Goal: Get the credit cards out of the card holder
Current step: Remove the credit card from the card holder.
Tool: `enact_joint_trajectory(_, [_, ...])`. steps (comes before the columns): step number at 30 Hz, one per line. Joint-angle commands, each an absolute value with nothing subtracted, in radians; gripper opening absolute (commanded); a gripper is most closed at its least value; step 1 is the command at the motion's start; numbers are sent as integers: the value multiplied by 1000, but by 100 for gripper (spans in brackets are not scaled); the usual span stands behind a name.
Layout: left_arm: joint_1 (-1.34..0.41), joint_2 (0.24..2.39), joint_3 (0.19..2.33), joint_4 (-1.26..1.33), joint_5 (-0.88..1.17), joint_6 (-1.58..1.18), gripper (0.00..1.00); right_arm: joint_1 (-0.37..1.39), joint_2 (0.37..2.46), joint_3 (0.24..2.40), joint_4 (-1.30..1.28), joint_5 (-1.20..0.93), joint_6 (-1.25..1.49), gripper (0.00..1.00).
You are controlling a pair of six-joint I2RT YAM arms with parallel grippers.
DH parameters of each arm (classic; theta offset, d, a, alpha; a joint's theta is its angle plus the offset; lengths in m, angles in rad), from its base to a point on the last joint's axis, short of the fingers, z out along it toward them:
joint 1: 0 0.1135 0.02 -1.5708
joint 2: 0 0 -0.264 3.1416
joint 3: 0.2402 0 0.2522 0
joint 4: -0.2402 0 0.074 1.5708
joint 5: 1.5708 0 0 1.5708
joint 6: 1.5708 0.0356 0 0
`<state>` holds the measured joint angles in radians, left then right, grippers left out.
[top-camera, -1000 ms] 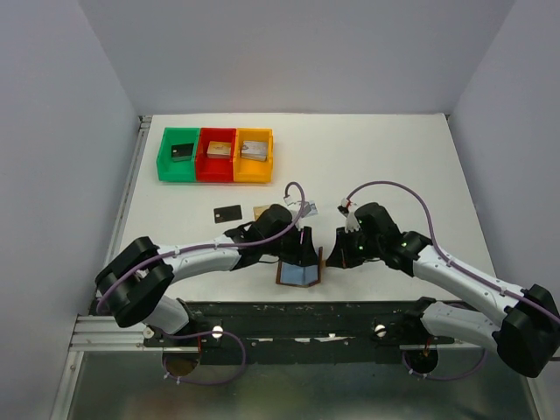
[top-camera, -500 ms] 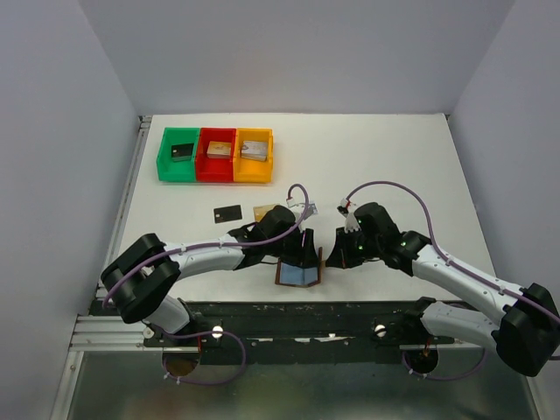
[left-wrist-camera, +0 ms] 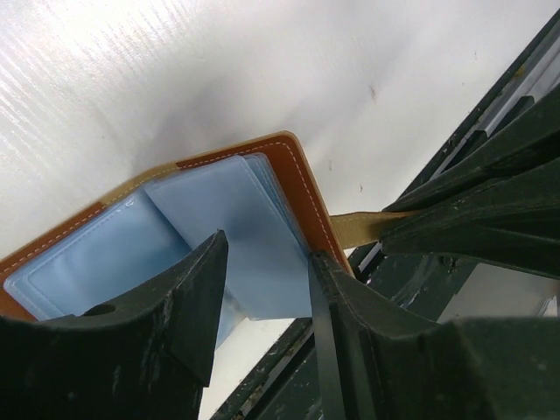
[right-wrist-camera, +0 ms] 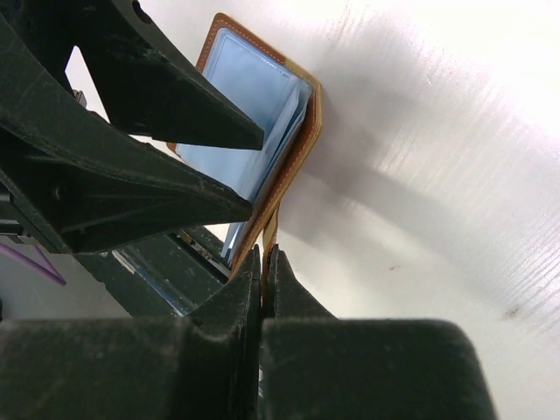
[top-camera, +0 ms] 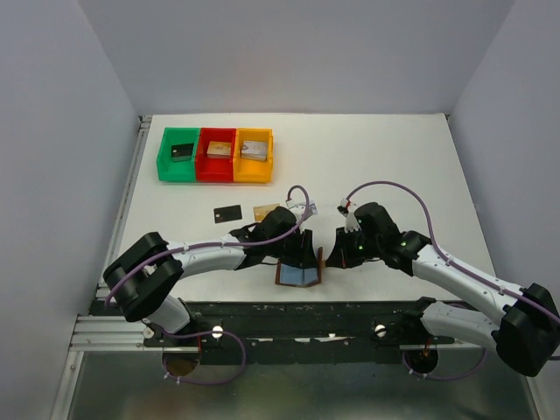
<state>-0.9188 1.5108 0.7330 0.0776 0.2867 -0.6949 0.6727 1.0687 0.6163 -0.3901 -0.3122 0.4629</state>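
Note:
The brown card holder [top-camera: 298, 275] lies open near the table's front edge, its pale blue pockets [left-wrist-camera: 131, 254] facing up. My left gripper [top-camera: 302, 251] [left-wrist-camera: 262, 284] hangs open just above it, one finger on each side of the right-hand blue pocket leaf [left-wrist-camera: 262, 236]. My right gripper [top-camera: 338, 255] [right-wrist-camera: 264, 254] is shut on the holder's tan tab strap [right-wrist-camera: 271, 229] [left-wrist-camera: 363, 227]. Three credit cards lie flat behind the arms, one black [top-camera: 227, 213], one gold and one silver. I cannot make out any card inside the pockets.
Green [top-camera: 178, 154], red [top-camera: 217, 154] and orange [top-camera: 254, 156] bins with small blocks stand at the back left. The black base rail [top-camera: 306, 315] runs just in front of the holder. Both arms crowd the holder from either side.
My left gripper has edged slightly down toward the holder, its jaws a touch narrower. The right gripper and the holder have not moved.

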Motion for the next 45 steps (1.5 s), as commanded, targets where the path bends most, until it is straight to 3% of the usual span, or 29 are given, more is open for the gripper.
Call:
enact_joint_trajectory(1, [-927,1511,742,34,221,-667,52,669,1057,646,-391,-334,468,0])
enact_joint_trajectory(23, [-923,1333,650,-126,-21,-657,52,667,1058,646,-400,-321,457,0])
enact_joint_trajectory(45, [-922,1404,683,-83,75,-657,56,669,1055,623,-391,-308,457,0])
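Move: The left hand's half-open fingertips are at the upright stack of clear sleeves beside the card holder's right cover. The holder's left half, where they are taken, is centred about 6 cm to the left, level in reach and some 3 cm below. The silver card lies about 16 cm ahead and 3 cm left, the gold card 15 cm ahead and 13 cm left. From the right hand, which pinches the strap, the left half is roughly 11 cm left, 2 cm back and 3 cm down. Leftward about 6 cm, with a slight forward drift, the left hand sweeps from the right cover over to the card holder's left half, its fingertip carrying the stack of sleeves across, then sinks about 2 cm over them. The wrist turns some 15 degrees so the fingers point more steeply down, their gap unchanged. The right hand stays still and keeps its pinch on the strap. ##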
